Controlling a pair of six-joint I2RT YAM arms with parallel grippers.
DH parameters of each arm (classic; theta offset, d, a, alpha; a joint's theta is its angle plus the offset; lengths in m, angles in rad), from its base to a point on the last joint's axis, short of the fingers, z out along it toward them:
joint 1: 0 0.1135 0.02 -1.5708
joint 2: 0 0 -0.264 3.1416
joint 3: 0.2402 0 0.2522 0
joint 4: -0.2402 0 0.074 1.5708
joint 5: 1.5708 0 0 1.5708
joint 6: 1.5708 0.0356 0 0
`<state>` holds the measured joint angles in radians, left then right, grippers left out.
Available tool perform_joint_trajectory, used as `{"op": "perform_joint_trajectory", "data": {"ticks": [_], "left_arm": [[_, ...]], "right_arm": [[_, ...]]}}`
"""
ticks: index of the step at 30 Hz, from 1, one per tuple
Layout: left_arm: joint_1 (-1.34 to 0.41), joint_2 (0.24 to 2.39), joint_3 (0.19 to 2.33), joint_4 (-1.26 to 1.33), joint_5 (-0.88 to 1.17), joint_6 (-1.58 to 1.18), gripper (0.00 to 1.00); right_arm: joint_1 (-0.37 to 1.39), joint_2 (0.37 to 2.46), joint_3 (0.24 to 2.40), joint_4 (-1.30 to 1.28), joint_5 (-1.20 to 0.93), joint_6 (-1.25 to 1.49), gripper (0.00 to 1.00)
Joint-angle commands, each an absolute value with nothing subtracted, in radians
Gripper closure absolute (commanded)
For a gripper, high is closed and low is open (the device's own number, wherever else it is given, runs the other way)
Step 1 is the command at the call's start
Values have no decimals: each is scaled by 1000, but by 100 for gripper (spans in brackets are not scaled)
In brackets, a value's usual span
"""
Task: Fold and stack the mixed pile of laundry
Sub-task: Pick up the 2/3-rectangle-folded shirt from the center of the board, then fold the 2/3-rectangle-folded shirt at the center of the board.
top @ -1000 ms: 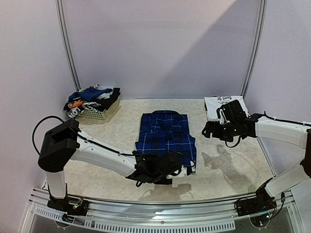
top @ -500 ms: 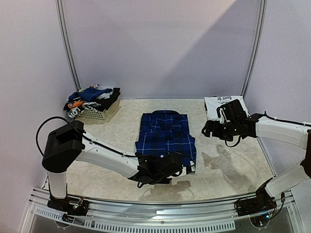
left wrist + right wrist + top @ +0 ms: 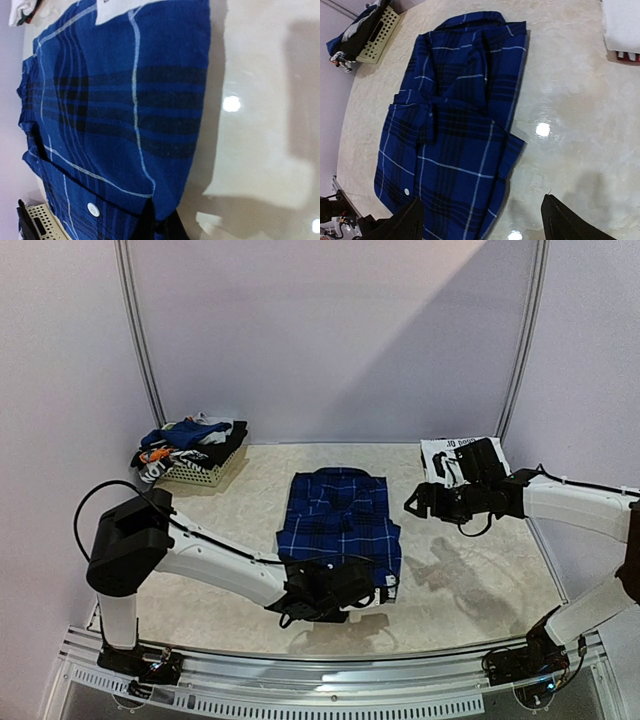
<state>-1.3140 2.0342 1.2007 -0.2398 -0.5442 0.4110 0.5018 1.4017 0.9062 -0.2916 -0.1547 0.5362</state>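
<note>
The blue-and-black plaid shirt (image 3: 340, 525) lies folded flat in the middle of the table. My left gripper (image 3: 368, 585) is at its near left corner, shut on the hem (image 3: 165, 200); the dark fingertips (image 3: 145, 225) pinch the cloth at the bottom of the left wrist view. Open and holding nothing, my right gripper (image 3: 415, 502) hovers just right of the shirt's far half, its fingers (image 3: 410, 222) spread wide above the shirt's right edge (image 3: 512, 145). The remaining mixed laundry pile (image 3: 188, 437) sits heaped in the basket at the back left.
The white slatted basket (image 3: 205, 473) stands at the back left by the wall. A folded white printed garment (image 3: 458, 452) lies at the back right, behind my right arm. Bare table (image 3: 480, 580) shows to the shirt's right.
My left gripper has shut on the shirt's near hem. The right arm has moved left toward the shirt, its jaws slightly narrower.
</note>
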Motion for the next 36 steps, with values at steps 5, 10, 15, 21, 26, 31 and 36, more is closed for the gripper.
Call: {"op": "perform_joint_trajectory", "data": {"ticks": [5,10,15,21,26,31,36], "left_arm": [[-1412,1941,1295,-596,-427,273,100],[-1472,1879,1343,-707,-419,226,100],[-1513,1835,1392,-810,-390,206,100],[-1538,1812,1455,-897,-416,202,100],[-1552,1796,1501,-942,-440,214,100],[-1552,1782,1532,-959,-455,240,100],[-1552,1788,1602,-1003,-469,271,100]], "right_arm": [[535,1526,993,-215,-464,447,34],[599,1620,1041,-205,-599,409,49],[668,1690,1060,-200,-640,363,57],[728,1771,1020,-142,-655,374,72],[766,1805,967,-97,-658,387,78],[802,1831,926,-75,-640,407,80],[860,1818,905,-128,-615,397,81]]}}
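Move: The left fingers already pinch the middle of the folded shirt's near edge; the table's near edge lies about 11 cm straight back from them, the shirt's middle some 18 cm ahead and 2 cm to the left, and its white label about 6 cm to the right, level with them. From the raised right hand the shirt's middle is roughly 16 cm to the left, 5 cm ahead and 13 cm down, while the stack of white folded shirts sits about 23 cm ahead, 17 cm to the right, 11 cm down. Keeping its pinch on the shirt's near edge, the left hand draws it back about 11 cm towards the table's near edge and lifts it some 13 cm, the backward pull first and then nearly straight up, with the fingers tipping about 10 degrees more downward. The right hand sweeps left about 15 cm, then back 13 cm and down 10 cm onto the middle of the shirt as it slides back, turning some 40 degrees counter-clockwise so its fingers point across to the left and nearly closing them on a ridge of cloth. ##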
